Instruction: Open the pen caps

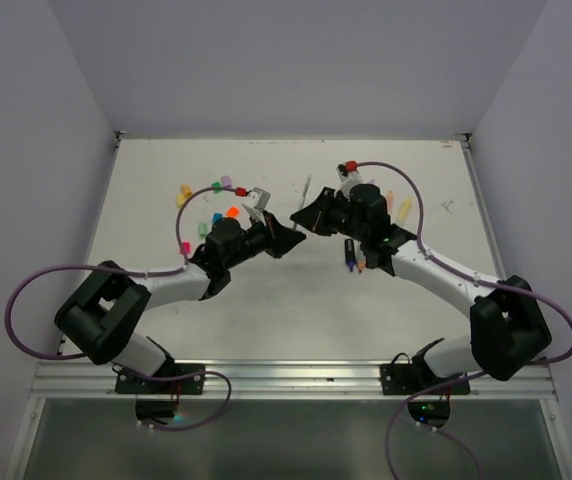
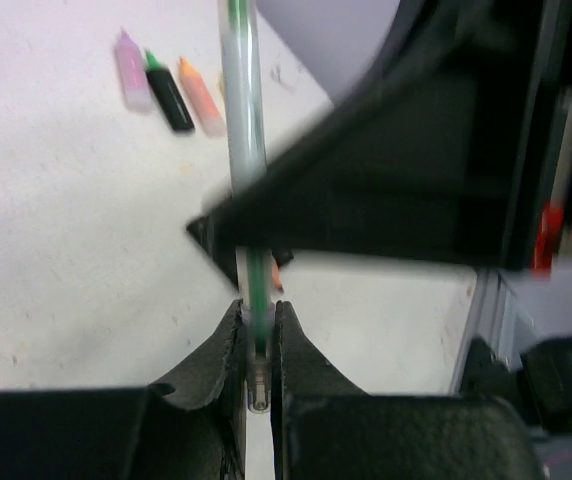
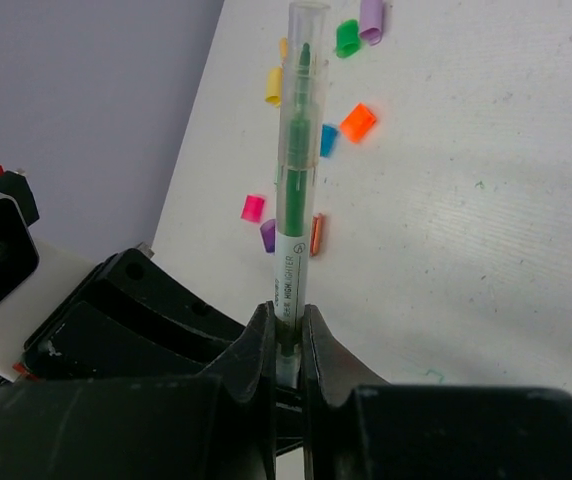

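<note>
A thin clear-and-white highlighter (image 3: 294,200) with a green core is held by both grippers above the table's middle. My right gripper (image 3: 286,310) is shut on its labelled white barrel. My left gripper (image 2: 257,305) is shut on the pen's near clear end (image 2: 256,370). A clear cap (image 3: 306,30) covers the green tip at the free far end, which pokes out past the grippers (image 1: 307,190). Loose pen caps lie on the table to the left: green (image 3: 347,38), purple (image 3: 371,18), yellow (image 3: 274,86), orange (image 3: 358,122), blue (image 3: 328,140) and pink (image 3: 253,208).
Three highlighter barrels, pastel purple (image 2: 131,75), black (image 2: 169,95) and pastel orange (image 2: 201,95), lie together on the table. More pens (image 1: 349,255) lie by the right arm. The right gripper's dark body (image 2: 416,170) fills much of the left wrist view. Walls enclose the table.
</note>
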Action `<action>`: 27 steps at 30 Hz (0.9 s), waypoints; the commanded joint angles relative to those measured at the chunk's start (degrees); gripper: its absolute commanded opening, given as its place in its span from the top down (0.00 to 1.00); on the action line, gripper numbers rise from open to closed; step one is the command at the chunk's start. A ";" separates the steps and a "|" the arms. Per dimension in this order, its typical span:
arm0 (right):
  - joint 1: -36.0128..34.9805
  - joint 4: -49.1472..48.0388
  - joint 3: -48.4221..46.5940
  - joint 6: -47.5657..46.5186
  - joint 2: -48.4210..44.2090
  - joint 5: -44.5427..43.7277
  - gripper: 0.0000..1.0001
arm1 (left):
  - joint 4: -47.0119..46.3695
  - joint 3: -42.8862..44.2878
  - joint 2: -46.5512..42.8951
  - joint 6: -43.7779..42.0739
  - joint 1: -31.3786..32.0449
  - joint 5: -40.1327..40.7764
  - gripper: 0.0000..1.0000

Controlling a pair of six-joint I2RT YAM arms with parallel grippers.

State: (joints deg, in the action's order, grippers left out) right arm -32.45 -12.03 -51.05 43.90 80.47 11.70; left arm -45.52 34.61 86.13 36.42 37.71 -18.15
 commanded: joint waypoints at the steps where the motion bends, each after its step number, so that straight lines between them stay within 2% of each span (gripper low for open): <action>1: 11.44 -12.22 -0.46 -5.49 -3.56 -22.87 1.00 | 4.48 -4.64 -2.11 -2.59 1.05 -7.07 1.00; 7: 16.00 -14.95 2.44 -5.23 -6.02 -19.88 1.00 | -1.59 -6.92 -1.84 -0.22 0.87 -11.73 1.00; 10: 16.10 -12.42 1.04 -5.93 -5.32 -16.73 1.00 | 2.26 -5.71 -1.67 -1.18 0.69 -9.63 1.00; 13: 16.01 -4.78 -2.04 -7.33 -4.79 -14.26 1.00 | 12.35 -2.55 -1.40 -2.85 0.35 -2.53 1.00; 14: 16.01 -1.54 -2.04 -7.51 -4.79 -13.04 1.00 | 15.25 -1.57 -1.23 -3.29 0.34 2.46 1.00; 18: 15.40 11.84 -5.28 -12.42 -3.48 -11.97 1.00 | 29.22 2.91 0.62 -2.59 -0.01 13.91 1.00; 20: 13.73 22.25 -7.21 -14.18 -1.20 -11.97 1.00 | 31.09 3.62 1.41 -1.37 -0.27 17.95 1.00; 23: 9.69 31.23 -9.59 -18.14 1.70 -13.37 1.00 | 33.56 3.18 1.41 1.44 -0.89 22.18 1.00; 27: 5.38 35.06 -8.38 -19.64 3.82 -13.03 1.00 | 36.89 2.66 0.88 2.77 -1.68 27.81 1.00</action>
State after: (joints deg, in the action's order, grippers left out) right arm -24.58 13.34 -59.02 27.90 83.20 -1.98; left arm -13.19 36.67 87.26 37.34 36.75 1.48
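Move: The green pen is held by both hands: its middle is about 5 cm ahead of and 4 cm above the left hand, which grips the lower cap, and some 2 cm ahead of and 1 cm above the right hand on the body. On the table, about 20 cm below the right hand, the purple-tipped marker lies 15 cm right and 2 cm ahead, the orange-tipped marker 18 cm right and 2 cm ahead. The orange cap lies 21 cm ahead, 19 cm left and 16 cm below the left hand. The green pen's lower cap is pulled off as the hands jerk apart, the left back and down, the right some 16 cm to the right with forward and up. Still pinching the cap, the left hand then swings left, forward and down, turning counter-clockwise; the right, keeping the body, comes back left and rearward while sinking about 11 cm over the marker row. ##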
